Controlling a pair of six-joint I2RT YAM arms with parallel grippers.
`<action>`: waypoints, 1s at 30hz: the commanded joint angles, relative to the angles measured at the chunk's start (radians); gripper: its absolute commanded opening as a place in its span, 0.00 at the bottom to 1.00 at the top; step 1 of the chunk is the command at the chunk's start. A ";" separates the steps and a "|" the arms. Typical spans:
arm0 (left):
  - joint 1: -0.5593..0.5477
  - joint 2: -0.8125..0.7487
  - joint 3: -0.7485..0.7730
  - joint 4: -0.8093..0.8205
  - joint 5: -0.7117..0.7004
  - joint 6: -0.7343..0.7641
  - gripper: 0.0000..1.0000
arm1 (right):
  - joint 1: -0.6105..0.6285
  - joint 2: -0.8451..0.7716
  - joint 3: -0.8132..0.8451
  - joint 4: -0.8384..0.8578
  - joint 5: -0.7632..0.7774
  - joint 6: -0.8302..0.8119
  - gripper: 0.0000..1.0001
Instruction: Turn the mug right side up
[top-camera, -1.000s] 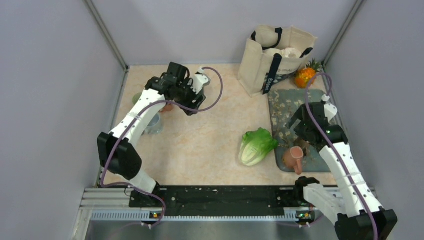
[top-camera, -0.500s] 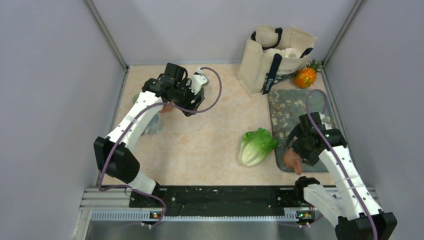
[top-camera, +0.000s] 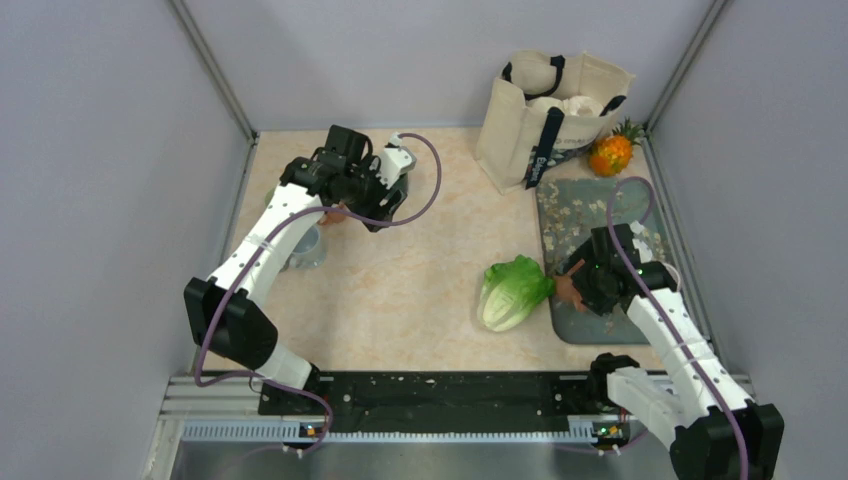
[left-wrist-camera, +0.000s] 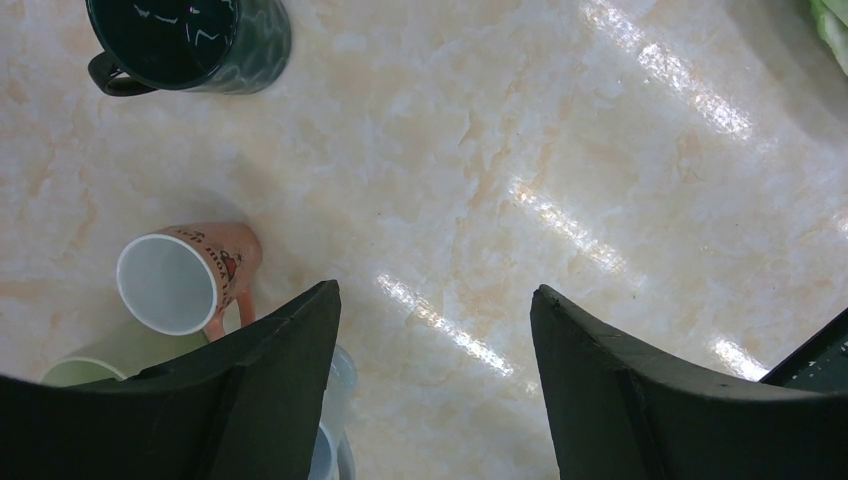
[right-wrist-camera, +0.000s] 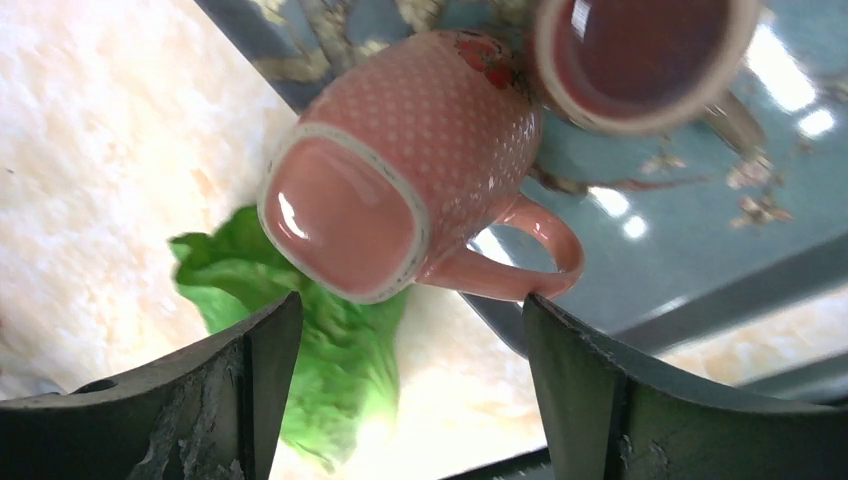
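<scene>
The pink dotted mug (right-wrist-camera: 400, 180) is upside down and tilted, its base toward the right wrist camera and its handle (right-wrist-camera: 525, 265) against my right finger's tip. It rests on the blue-grey tray (right-wrist-camera: 700, 200) at its left edge, and only a bit of it shows in the top view (top-camera: 566, 290). My right gripper (right-wrist-camera: 412, 298) is open and hangs just above it (top-camera: 590, 282). My left gripper (top-camera: 345, 205) is open and empty over the table at the far left (left-wrist-camera: 435, 290).
A second mug (right-wrist-camera: 640, 50) sits upright on the tray. A lettuce (top-camera: 512, 290) lies just left of the tray. A tote bag (top-camera: 550, 110) and a pineapple (top-camera: 610, 150) stand at the back. Near the left gripper are a dark green mug (left-wrist-camera: 190, 40), a pink mug standing upright, and a pale blue cup (left-wrist-camera: 335, 400).
My right gripper has moved back and left, down over the pink mug. The mug now shows closer to the lettuce. The left arm has barely moved.
</scene>
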 joint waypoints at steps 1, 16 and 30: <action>0.006 -0.036 0.010 0.020 -0.004 0.009 0.75 | -0.005 0.079 0.011 0.285 0.016 0.044 0.80; 0.009 -0.029 0.007 0.016 0.007 0.018 0.75 | -0.002 0.067 0.070 0.205 0.000 -0.550 0.74; 0.009 -0.038 0.017 0.001 0.036 0.027 0.75 | 0.005 0.197 -0.063 0.497 0.092 -0.662 0.57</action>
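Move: The terracotta mug lies on its side on the tray, its middle about 3 cm ahead of the right hand, 2 cm to its left and 4 cm below it, the right-hand fingertip at its handle. About level with that mug, the brown mug is 5 cm to the hand's right and the lettuce 13 cm to its left. From the left hand, the terracotta mug is some 35 cm right, 13 cm back and 15 cm below. Forward and level at first, the right hand goes on pushing the terracotta mug along the tray by its handle, then rises about 5 cm clear, eases back a little and sinks again over the handle. Meanwhile the wrist turns some 30 degrees counter-clockwise, its left side dipping, and the fingers close partway, their tips ending either side of the handle without a visible pinch. ##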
